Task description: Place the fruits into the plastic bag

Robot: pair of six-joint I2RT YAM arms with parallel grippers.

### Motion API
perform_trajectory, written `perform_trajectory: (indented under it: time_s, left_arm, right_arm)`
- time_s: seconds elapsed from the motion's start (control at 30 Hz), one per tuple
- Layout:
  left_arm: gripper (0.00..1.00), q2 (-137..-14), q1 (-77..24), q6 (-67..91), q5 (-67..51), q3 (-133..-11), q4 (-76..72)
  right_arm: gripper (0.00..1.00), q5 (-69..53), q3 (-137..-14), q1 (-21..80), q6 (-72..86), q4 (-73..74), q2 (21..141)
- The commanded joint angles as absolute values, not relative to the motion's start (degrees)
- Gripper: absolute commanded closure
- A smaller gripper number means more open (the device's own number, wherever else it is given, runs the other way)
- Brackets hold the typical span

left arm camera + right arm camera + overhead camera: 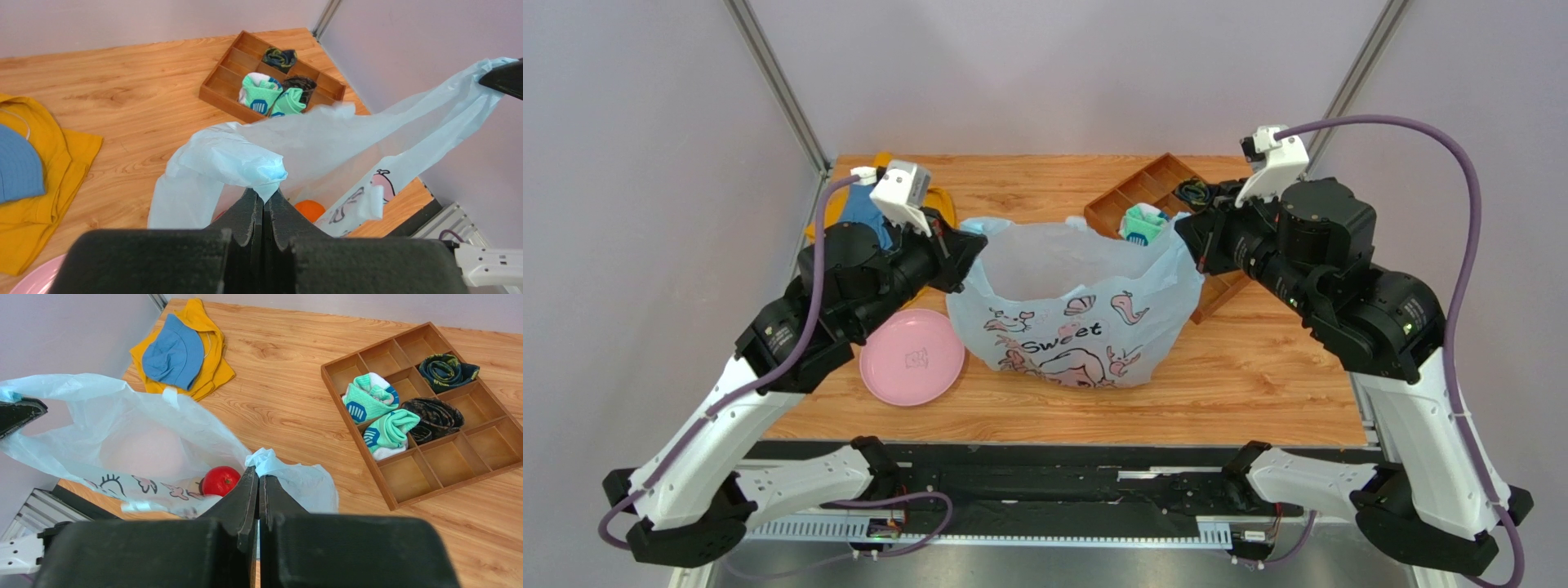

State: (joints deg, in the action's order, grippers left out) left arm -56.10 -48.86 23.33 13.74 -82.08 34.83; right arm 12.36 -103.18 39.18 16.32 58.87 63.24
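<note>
The pale blue plastic bag (1075,306) with its pink cartoon print hangs stretched between both arms over the middle of the table. My left gripper (264,195) is shut on the bag's left handle (245,162). My right gripper (258,471) is shut on the right handle (288,474). Inside the bag I see an orange (309,209) in the left wrist view and a red apple (220,480) in the right wrist view. Other fruits are hidden by the plastic.
A pink plate (912,357) lies left of the bag. A blue cloth on a yellow cloth (178,352) sits at the back left. A wooden divided tray (430,404) holding rolled socks stands at the back right.
</note>
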Motion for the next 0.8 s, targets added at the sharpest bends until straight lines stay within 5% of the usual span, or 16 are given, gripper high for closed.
perform_trajectory:
  time_s: [0.0,0.43,0.53,0.57,0.63,0.67,0.7,0.77]
  left_arm:
    - [1.0,-57.7,-45.0,24.3,8.3,-76.1,29.4]
    - [0.99,-59.3,-40.9,22.3,4.3,-70.7,26.4]
    - [0.66,-59.5,-40.9,21.8,3.4,-72.2,27.1]
    - [0.42,-59.3,-40.9,21.5,3.2,-72.4,27.1]
    - [0.28,-58.2,-40.9,20.9,2.6,-72.5,26.3]
    - [0.11,-57.5,-40.9,20.7,2.5,-72.4,25.9]
    - [0.06,-56.3,-40.9,20.0,2.5,-72.4,25.7]
    - [0.05,-54.9,-40.9,19.3,2.5,-72.6,25.1]
  right_arm:
    - [1.0,13.3,-99.2,39.2,14.4,55.2,63.2]
    - [0.98,12.9,-90.5,39.2,15.4,52.5,61.1]
    - [0.85,12.6,-91.3,39.2,15.5,52.7,60.6]
    - [0.79,12.3,-91.4,39.2,15.5,52.9,60.5]
    - [0.57,11.6,-91.8,39.2,15.5,52.8,59.9]
    - [0.5,11.3,-91.9,39.2,15.5,52.8,59.7]
    - [0.37,10.7,-92.1,39.2,15.6,52.8,59.4]
    - [0.29,10.2,-92.8,39.2,15.4,52.6,58.8]
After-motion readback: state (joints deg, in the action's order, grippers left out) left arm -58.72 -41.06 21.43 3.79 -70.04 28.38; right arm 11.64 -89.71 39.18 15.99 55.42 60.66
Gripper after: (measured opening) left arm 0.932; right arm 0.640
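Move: Both hands hold the plastic bag's rim up in the air, with the bag stretched between them. The table spot for its fruit-filled bottom is about 14 cm right and 2 cm ahead of the left hand, 16 cm left and 2 cm ahead of the right, some 40 cm down. At table height, the pink plate lies about 14 cm left and 4 cm ahead of the left hand; the wooden tray's middle is about 26 cm ahead and 5 cm right of the right hand. Lower both grippers together with the bag's rim still pinched, the left about 12 cm and some 4 cm forward, the right about 8 cm, tipping both a little farther downward. Stop there, then open the fingers, left wide and right more than half, to let go of the rim on both sides while easing upward, the left by some 3 cm. ##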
